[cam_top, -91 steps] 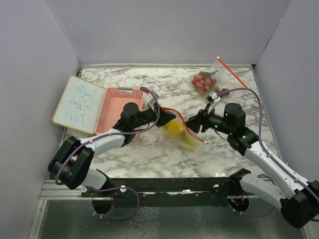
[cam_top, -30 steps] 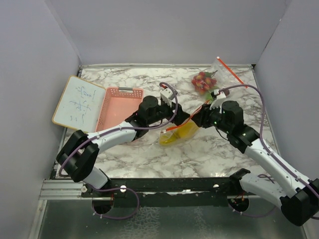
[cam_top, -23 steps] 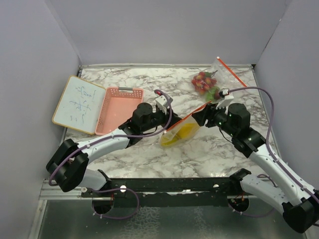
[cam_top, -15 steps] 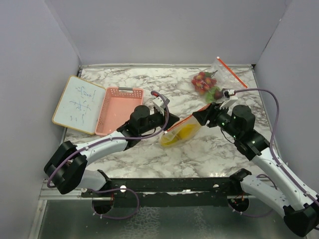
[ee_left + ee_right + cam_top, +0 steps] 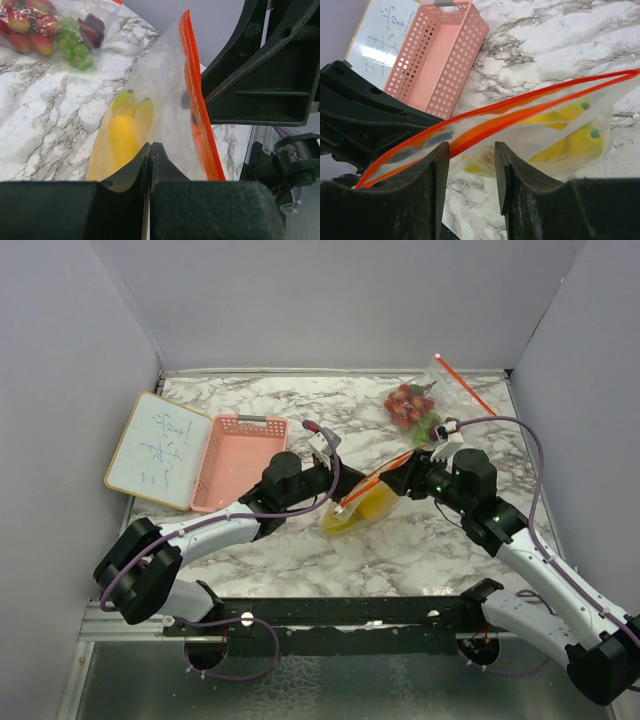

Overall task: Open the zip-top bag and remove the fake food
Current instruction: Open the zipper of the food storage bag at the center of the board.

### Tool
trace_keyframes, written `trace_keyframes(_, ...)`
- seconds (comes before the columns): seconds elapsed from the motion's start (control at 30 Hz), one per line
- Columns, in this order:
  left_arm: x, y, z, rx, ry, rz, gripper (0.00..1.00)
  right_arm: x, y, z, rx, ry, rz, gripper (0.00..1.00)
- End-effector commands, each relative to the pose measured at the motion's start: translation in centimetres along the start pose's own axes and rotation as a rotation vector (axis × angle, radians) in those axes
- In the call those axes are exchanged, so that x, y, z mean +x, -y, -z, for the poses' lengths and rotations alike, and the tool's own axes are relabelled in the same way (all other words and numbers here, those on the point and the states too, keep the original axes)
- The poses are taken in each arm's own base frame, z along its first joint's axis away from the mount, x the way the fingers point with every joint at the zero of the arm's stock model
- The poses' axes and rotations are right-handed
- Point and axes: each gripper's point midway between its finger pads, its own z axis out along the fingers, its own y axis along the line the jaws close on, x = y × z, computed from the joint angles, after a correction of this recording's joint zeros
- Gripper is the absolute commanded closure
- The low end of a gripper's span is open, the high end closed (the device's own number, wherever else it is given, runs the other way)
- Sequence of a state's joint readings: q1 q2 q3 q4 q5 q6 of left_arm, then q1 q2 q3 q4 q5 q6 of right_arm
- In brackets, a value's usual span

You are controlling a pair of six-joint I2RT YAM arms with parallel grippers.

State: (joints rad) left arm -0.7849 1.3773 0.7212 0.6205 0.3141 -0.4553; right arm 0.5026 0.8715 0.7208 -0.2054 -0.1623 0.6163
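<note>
The zip-top bag (image 5: 372, 492) with an orange zip lies mid-table, its zip edge lifted. Inside it is yellow fake food (image 5: 366, 506), banana and lemon shapes (image 5: 125, 125) (image 5: 572, 142). My left gripper (image 5: 338, 496) (image 5: 150, 145) is shut, pinching the clear wall of the zip-top bag (image 5: 165, 100) below the zip. My right gripper (image 5: 398, 480) (image 5: 471, 147) faces it from the other side, open. The orange zip (image 5: 520, 112) crosses just above its left fingertip, and the bag's mouth gapes slightly there.
A second bag (image 5: 412, 406) of red strawberries and green and purple pieces (image 5: 47, 32) lies at the back right. A pink slotted basket (image 5: 240, 462) (image 5: 437, 60) and a whiteboard (image 5: 158, 450) lie at the left. Grey walls close three sides.
My left gripper stayed at the bag's left side and shut on its wall. The right arm swung out right and back, its jaws narrower than before.
</note>
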Motion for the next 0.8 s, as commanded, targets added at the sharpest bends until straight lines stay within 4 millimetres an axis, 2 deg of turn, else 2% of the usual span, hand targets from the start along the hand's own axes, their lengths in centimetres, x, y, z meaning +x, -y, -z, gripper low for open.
trace_keyframes(0.0, -0.4, 1.2, 0.1, 0.050, 0.018, -0.003, 1.00, 0.1, 0.4, -0.2, 0.011, 0.002, -0.004, 0.61)
trace_keyframes(0.13, -0.2, 1.3, 0.0, 0.045, 0.010, -0.021, 1.00, -0.4, -0.1, -0.5, 0.000, 0.005, -0.023, 0.69)
trace_keyframes(0.4, 0.3, 1.2, 0.1, 0.006, -0.004, -0.053, 1.00, -0.4, 0.0, -0.3, 0.008, 0.021, -0.060, 0.96)
trace_keyframes(0.43, 0.2, 1.0, 0.2, -0.010, 0.000, -0.056, 0.94, -0.5, 0.0, -0.2, 0.011, 0.026, -0.059, 0.98)
trace_keyframes(0.53, -0.6, 0.2, 0.6, -0.069, 0.018, -0.065, 0.56, -0.8, 0.0, 0.0, 0.016, 0.043, -0.051, 0.98)
trace_keyframes(0.6, -1.5, -0.2, 0.8, -0.116, 0.030, -0.057, 0.39, -1.3, -0.1, 0.2, 0.015, 0.056, -0.038, 0.98)
trace_keyframes(0.7, -3.3, -0.1, 1.1, -0.147, 0.057, -0.057, 0.23, -1.6, -0.1, 0.5, 0.014, 0.072, -0.015, 0.98)
trace_keyframes(0.77, -4.6, 0.4, 1.4, -0.151, 0.091, -0.051, 0.18, -1.7, 0.0, 0.6, 0.020, 0.076, -0.007, 0.98)
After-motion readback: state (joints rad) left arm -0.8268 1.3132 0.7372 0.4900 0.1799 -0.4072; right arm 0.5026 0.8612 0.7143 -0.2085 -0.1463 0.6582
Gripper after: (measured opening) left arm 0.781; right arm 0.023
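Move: The right hand's part-open fingers are at the near lip of the zip, the lip only about 1 cm to the left and 1 cm below. The food lies about 8 cm below this hand, 2 cm left and 1 cm back; the other fruit bag is some 18 cm ahead, 4 cm right and 15 cm down. For the left hand, shut at the bag's far side, the near lip is about 3 cm right, 1 cm back and roughly level. The right fingers close from under half open and pinch the near lip of the zip, the hand dipping about 1 cm onto it and rising back to its starting height. The left hand, shut on the bag film, first draws back and slightly right about 1.5 cm, then lets go, opening to about three quarters as it returns forward and left some 2 cm, turning slightly counter-clockwise. ##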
